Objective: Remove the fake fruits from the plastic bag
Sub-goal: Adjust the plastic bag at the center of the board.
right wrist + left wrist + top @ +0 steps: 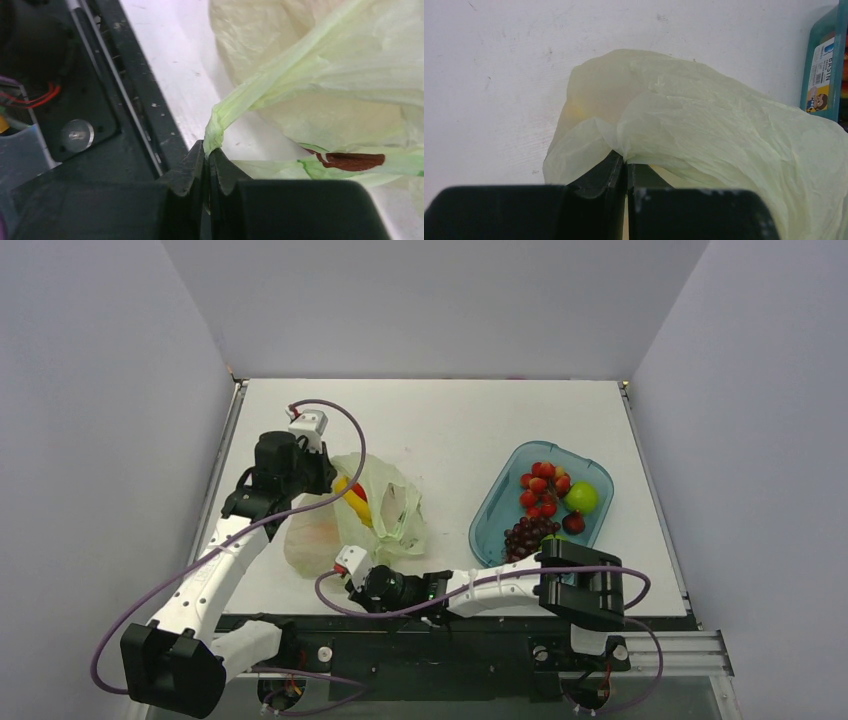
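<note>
The plastic bag (pixel 385 520) lies crumpled left of the table's middle, pale green and translucent. Through its open top show a yellow banana (pixel 350 500) and a red fruit (pixel 360 490); the other fake fruits are hidden. My left gripper (pixel 325 478) is at the bag's far left side, shut on a fold of the plastic bag (pixel 704 115) that bunches at the left gripper (pixel 625 161). My right gripper (pixel 362 578) is at the near edge, and in the right wrist view the right gripper (pixel 209 151) is shut on a twisted loop handle (pixel 260 85), pulled taut.
A blue tray (pixel 497 502) stands to the right with a dark grape bunch (pixel 525 537), a small red cluster (pixel 540 488) and a green fruit (pixel 582 497). The table's black front rail (pixel 115 100) runs just beside the right gripper. Grey walls close in both sides.
</note>
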You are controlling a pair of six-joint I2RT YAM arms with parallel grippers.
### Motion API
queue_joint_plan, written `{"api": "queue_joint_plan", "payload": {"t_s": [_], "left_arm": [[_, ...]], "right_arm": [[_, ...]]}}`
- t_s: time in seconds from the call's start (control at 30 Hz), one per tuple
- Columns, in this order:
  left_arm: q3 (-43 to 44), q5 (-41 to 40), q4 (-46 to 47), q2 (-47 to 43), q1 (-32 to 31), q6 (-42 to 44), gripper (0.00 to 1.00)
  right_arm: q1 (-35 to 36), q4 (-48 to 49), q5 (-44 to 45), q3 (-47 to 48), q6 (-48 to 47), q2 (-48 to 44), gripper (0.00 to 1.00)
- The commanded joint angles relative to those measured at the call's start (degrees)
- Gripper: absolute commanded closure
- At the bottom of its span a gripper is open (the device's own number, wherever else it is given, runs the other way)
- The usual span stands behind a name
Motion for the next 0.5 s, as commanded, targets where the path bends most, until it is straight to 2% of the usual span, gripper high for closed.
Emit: {"api": "queue_joint_plan", "payload": {"t_s": [0.0, 0.1, 0.27, 0.3, 0.37, 0.47], "left_arm": [[1.42, 1.97, 6.01, -0.84, 0.59, -0.37, 1.00], [1.40, 1.81, 6.06, -1.08, 0.65, -0.09, 1.00], [1.04, 1.32, 6.36, -1.94, 0.61, 0.38, 1.00], [0.99, 1.48, 6.41, -1.98, 0.58, 0.57, 1.00], [1.05, 1.64, 6.36, -2.01, 0.51, 0.79, 1.00], [1.09, 1.76, 6.20, -2.12, 0.42, 1.25, 1.00]], "right_arm": [[-1.17, 3.55, -2.31, 3.67, 1.78, -1.86, 0.91], [-1.31, 2.79, -1.16, 2.04, 2.48, -4.72, 0.71], [-1.93, 1.95, 1.15, -5.72, 5.50, -16.30, 0.44], [-2.17, 1.29, 1.81, -6.39, 5.81, -19.62, 0.32], [-2.61, -2.57, 2.63, -7.99, 6.97, -24.41, 0.24], [-3.74, -8.34, 5.15, -7.88, 9.30, -29.60, 0.19]]}}
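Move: The plastic bag's near rim is already in my right fingers; the middle of the bag lies about 18 cm ahead of that hand and a little below it. Inside its mouth the banana is about 21 cm ahead and 1 cm right, the red fruit 4 cm beyond the banana, the teal basket some 20 cm ahead and 45 cm right. From my left hand, which pinches the far rim, the bag's middle lies about 6 cm back, 4 cm right and 13 cm below. I open my right fingers from shut to about four-fifths wide and let go of the near rim; after a slight dip forward I lift that hand some 11 cm and draw it about 5 cm right, fingertips tilting up roughly 15 degrees. My left hand keeps its pinch on the far rim and eases it up about 1.5 cm. ##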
